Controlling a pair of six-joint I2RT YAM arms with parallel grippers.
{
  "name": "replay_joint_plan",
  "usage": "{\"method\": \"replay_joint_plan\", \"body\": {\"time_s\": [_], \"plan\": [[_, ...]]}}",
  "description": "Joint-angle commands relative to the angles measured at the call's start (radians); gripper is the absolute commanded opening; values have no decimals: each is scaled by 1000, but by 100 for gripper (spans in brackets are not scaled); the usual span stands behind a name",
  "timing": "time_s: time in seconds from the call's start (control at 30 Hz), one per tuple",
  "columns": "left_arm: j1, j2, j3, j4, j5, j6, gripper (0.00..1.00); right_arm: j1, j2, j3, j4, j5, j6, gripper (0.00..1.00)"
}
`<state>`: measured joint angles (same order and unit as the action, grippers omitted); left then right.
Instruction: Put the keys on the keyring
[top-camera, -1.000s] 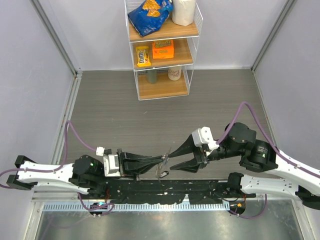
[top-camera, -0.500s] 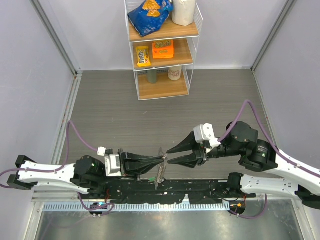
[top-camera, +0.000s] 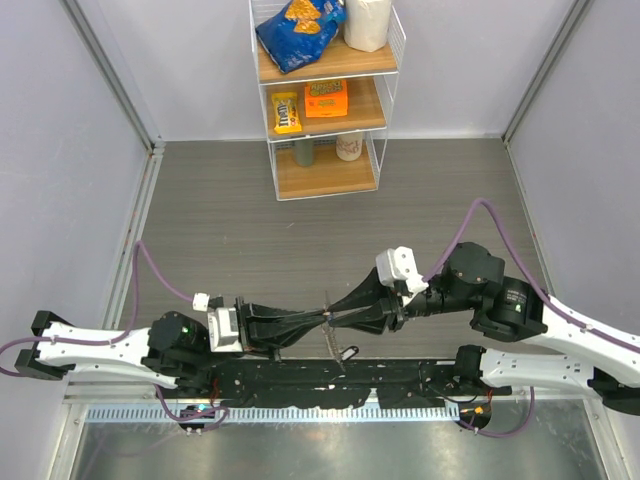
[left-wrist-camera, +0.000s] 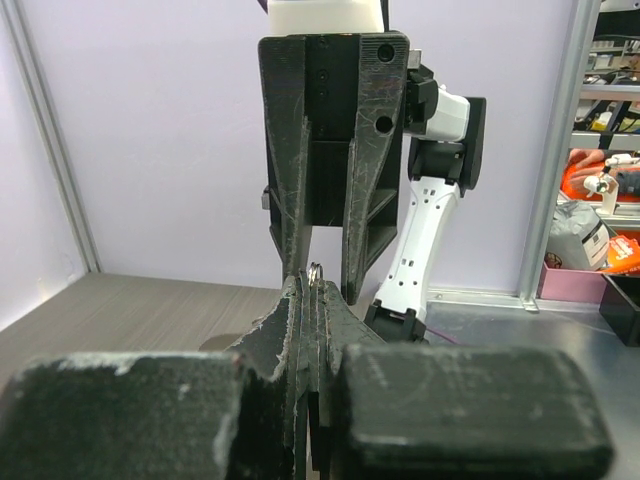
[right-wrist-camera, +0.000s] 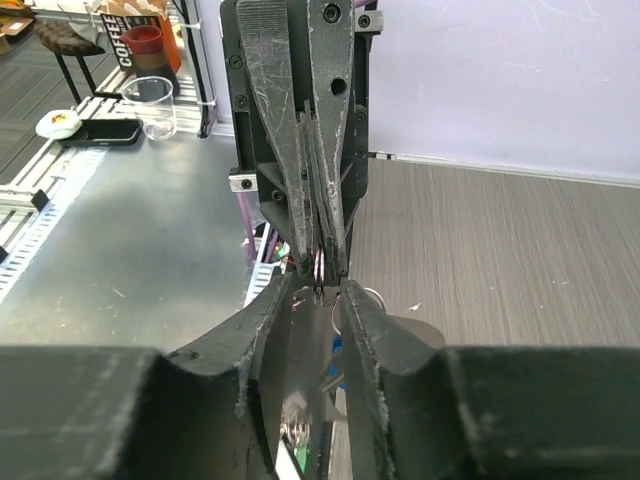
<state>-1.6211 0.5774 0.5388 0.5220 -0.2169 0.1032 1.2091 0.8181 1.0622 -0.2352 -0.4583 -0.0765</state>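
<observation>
My left gripper (top-camera: 326, 320) is shut on the keyring (right-wrist-camera: 318, 268), whose thin silver edge sticks out past its tips (left-wrist-camera: 316, 268). The chain (top-camera: 338, 348) with the blue tag (right-wrist-camera: 337, 345) and the green tag (right-wrist-camera: 302, 455) hangs below the grip. My right gripper (top-camera: 334, 319) meets the left one tip to tip. Its jaws stand a little apart, one finger (right-wrist-camera: 275, 310) on each side of the ring edge, with a small gap on both sides. In the left wrist view the right fingers (left-wrist-camera: 300, 200) straddle the ring from above. I cannot pick out the keys in any view.
A wire shelf rack (top-camera: 325, 100) with snack bags and boxes stands at the far wall. The black mounting rail (top-camera: 330, 375) and a metal ledge (top-camera: 320, 440) run along the near edge under the grippers. Grey walls close both sides.
My right gripper has moved left onto the left gripper's tips and its jaws have narrowed around the ring. The hanging chain has swung slightly right. The left gripper has stayed shut and still.
</observation>
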Motion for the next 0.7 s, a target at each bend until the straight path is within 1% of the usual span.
{"method": "replay_joint_plan", "body": {"time_s": [0.0, 0.03, 0.1, 0.13, 0.27, 0.4, 0.47, 0.5, 0.53, 0.63, 0.67], "plan": [[1, -13, 4, 102, -6, -19, 0, 10, 7, 50, 39, 3, 4, 24], [1, -13, 4, 101, -6, -17, 0, 12, 9, 50, 37, 1, 6, 21], [1, -16, 4, 105, -7, -19, 0, 13, 13, 56, 31, 1, 3, 9], [1, -19, 0, 108, -9, -17, 0, 15, 13, 59, 27, 1, 0, 5], [1, -33, -5, 113, 1, -25, 0, 21, 19, 81, -4, -19, -9, 5], [1, -66, 9, 26, 34, -56, 0, 21, 52, 154, -117, -43, -37, 5], [1, -83, 38, -51, 45, -85, 8, 23, 78, 194, -212, -65, -46, 5], [1, -91, 53, -97, 47, -98, 15, 21, 85, 223, -231, -75, -55, 5], [1, -97, 78, -155, 45, -144, 20, 23, 98, 232, -271, -94, -58, 5], [1, -105, 160, -368, 39, -215, 27, 26, 115, 283, -335, -127, -74, 6], [1, -108, 174, -391, 48, -224, 29, 27, 119, 304, -363, -135, -81, 6]]}}
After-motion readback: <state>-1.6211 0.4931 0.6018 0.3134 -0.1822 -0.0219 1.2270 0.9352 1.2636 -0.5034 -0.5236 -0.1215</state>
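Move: The keyring stands upright in the left hand's shut fingertips, about 1 cm to the right of that hand's point and 1 cm up. From the right hand, whose fingers are parted around it, it is about 1 cm to the left, level in height and straight across. The grey plate hangs from it some 7 cm below the right hand and 1 cm ahead; the black-and-white fob hangs about 8 cm below, 2 cm to the right and 1 cm back. The right hand creeps less than 1 cm left while its fingers shut and pinch the keyring at the left fingertips, then draws back about 1.5 cm, its fingertips dipping some 10 degrees, still gripping. Once that grip is made, the left fingers part about a quarter of their range and let go of the ring, and the left hand backs away some 1.5 cm to the left and about 1 cm back. ##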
